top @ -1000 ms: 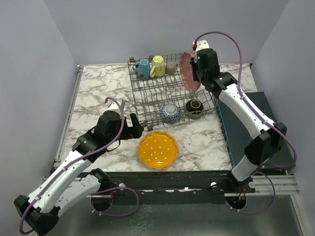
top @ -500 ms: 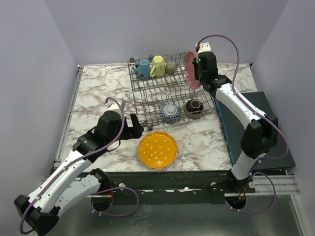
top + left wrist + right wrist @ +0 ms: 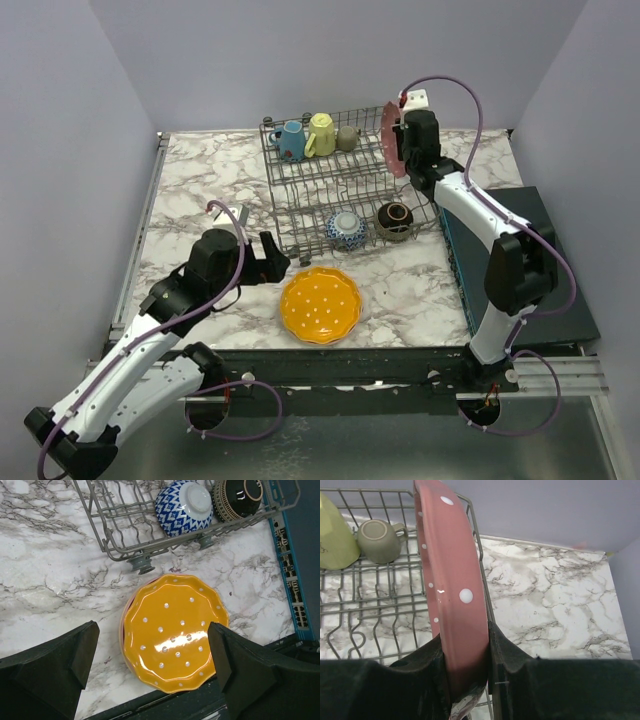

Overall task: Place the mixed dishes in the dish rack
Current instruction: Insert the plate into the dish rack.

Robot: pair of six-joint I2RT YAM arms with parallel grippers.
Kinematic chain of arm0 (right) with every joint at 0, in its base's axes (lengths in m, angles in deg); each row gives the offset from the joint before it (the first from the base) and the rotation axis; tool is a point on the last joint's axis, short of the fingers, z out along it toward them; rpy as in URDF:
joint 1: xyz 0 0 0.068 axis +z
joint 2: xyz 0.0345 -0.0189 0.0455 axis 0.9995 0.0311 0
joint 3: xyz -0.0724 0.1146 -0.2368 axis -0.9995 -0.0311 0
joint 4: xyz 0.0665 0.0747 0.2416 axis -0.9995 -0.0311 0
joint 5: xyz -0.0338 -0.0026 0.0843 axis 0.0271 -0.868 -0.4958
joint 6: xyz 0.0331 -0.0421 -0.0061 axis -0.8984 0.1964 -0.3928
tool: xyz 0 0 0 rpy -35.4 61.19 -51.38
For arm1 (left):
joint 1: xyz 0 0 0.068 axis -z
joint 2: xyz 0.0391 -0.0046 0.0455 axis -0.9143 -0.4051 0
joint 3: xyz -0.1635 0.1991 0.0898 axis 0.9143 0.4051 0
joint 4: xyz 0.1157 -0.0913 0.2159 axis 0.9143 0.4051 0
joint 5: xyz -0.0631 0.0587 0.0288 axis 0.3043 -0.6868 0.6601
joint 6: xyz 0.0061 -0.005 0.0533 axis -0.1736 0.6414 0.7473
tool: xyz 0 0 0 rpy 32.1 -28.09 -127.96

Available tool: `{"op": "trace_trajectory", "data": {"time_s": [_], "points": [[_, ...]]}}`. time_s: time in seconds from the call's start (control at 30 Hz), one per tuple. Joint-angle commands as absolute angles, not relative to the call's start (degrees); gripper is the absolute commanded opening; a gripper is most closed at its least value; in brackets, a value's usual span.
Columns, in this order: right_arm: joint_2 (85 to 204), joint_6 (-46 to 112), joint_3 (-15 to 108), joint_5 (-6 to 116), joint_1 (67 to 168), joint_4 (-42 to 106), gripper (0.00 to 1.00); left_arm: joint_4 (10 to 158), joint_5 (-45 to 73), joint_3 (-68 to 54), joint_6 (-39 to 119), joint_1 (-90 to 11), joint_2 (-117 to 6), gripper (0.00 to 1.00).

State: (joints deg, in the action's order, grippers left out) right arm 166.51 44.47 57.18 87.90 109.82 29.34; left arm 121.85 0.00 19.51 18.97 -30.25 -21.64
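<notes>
The grey wire dish rack (image 3: pixel 300 195) stands at the back middle of the table. My right gripper (image 3: pixel 408 148) is shut on a pink dotted plate (image 3: pixel 389 140), held on edge at the rack's back right corner; in the right wrist view the plate (image 3: pixel 451 580) sits tight between the pads (image 3: pixel 507 652). A blue mug (image 3: pixel 291 139), yellow mug (image 3: pixel 320 133) and grey-beige mug (image 3: pixel 346 138) sit in the rack's back row. A blue-white bowl (image 3: pixel 346 228) and dark brown bowl (image 3: pixel 394 218) sit in front. My left gripper (image 3: pixel 152 665) hangs open over the scalloped orange-yellow plate (image 3: pixel 175 630) on the table.
A dark flat box (image 3: pixel 530 260) lies along the table's right side, beside the right arm. A reddish rim (image 3: pixel 122 625) shows under the orange plate's left edge. The table's front edge (image 3: pixel 330 350) runs just below that plate.
The right gripper has carried the pink plate back toward the rack's rear right corner and turned it more edge-on. The left arm has drawn back slightly to the left.
</notes>
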Motion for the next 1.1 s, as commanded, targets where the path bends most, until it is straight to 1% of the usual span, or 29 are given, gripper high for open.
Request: {"op": "trace_trajectory", "data": {"time_s": [0.0, 0.2, 0.9, 1.07], "points": [[166.1, 45.7, 56.6, 90.0, 108.8, 41.8, 0.0, 121.5, -1.1, 18.9, 19.3, -30.1, -18.1, 0.99], [167.3, 45.7, 56.0, 89.7, 108.5, 42.4, 0.0, 121.7, -3.1, 20.5, 19.9, -30.1, -16.5, 0.99], [171.2, 44.3, 56.0, 86.7, 108.3, 42.3, 0.0, 121.7, -4.0, 20.8, 20.1, -30.1, -14.8, 0.99], [171.8, 43.8, 55.5, 87.9, 108.4, 43.4, 0.0, 121.7, -4.0, 20.8, 20.2, -30.1, -14.5, 0.99]]}}
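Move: The right hand holds the pink plate upright; the slot for it, at the rack's far right end, lies about 6 cm ahead of that hand, 1 cm left and roughly 15 cm below. The small grey cup stands some 10 cm ahead and 10 cm left, the yellow mug 10 cm ahead and 16 cm left, and the black bowl 12 cm back, straight in line, all well below. From the left hand the slot is roughly 37 cm ahead and 24 cm right, 11 cm below. Still pinching the pink plate by its rim, the right hand lowers it upright about 5.5 cm into the rack's far right end, beside the end wall, easing forward about 1 cm and slowing towards the end. The fingers keep their hold and the wrist barely tips. The empty left hand, fingers wide open, rises about 2 cm and drifts slightly left. ##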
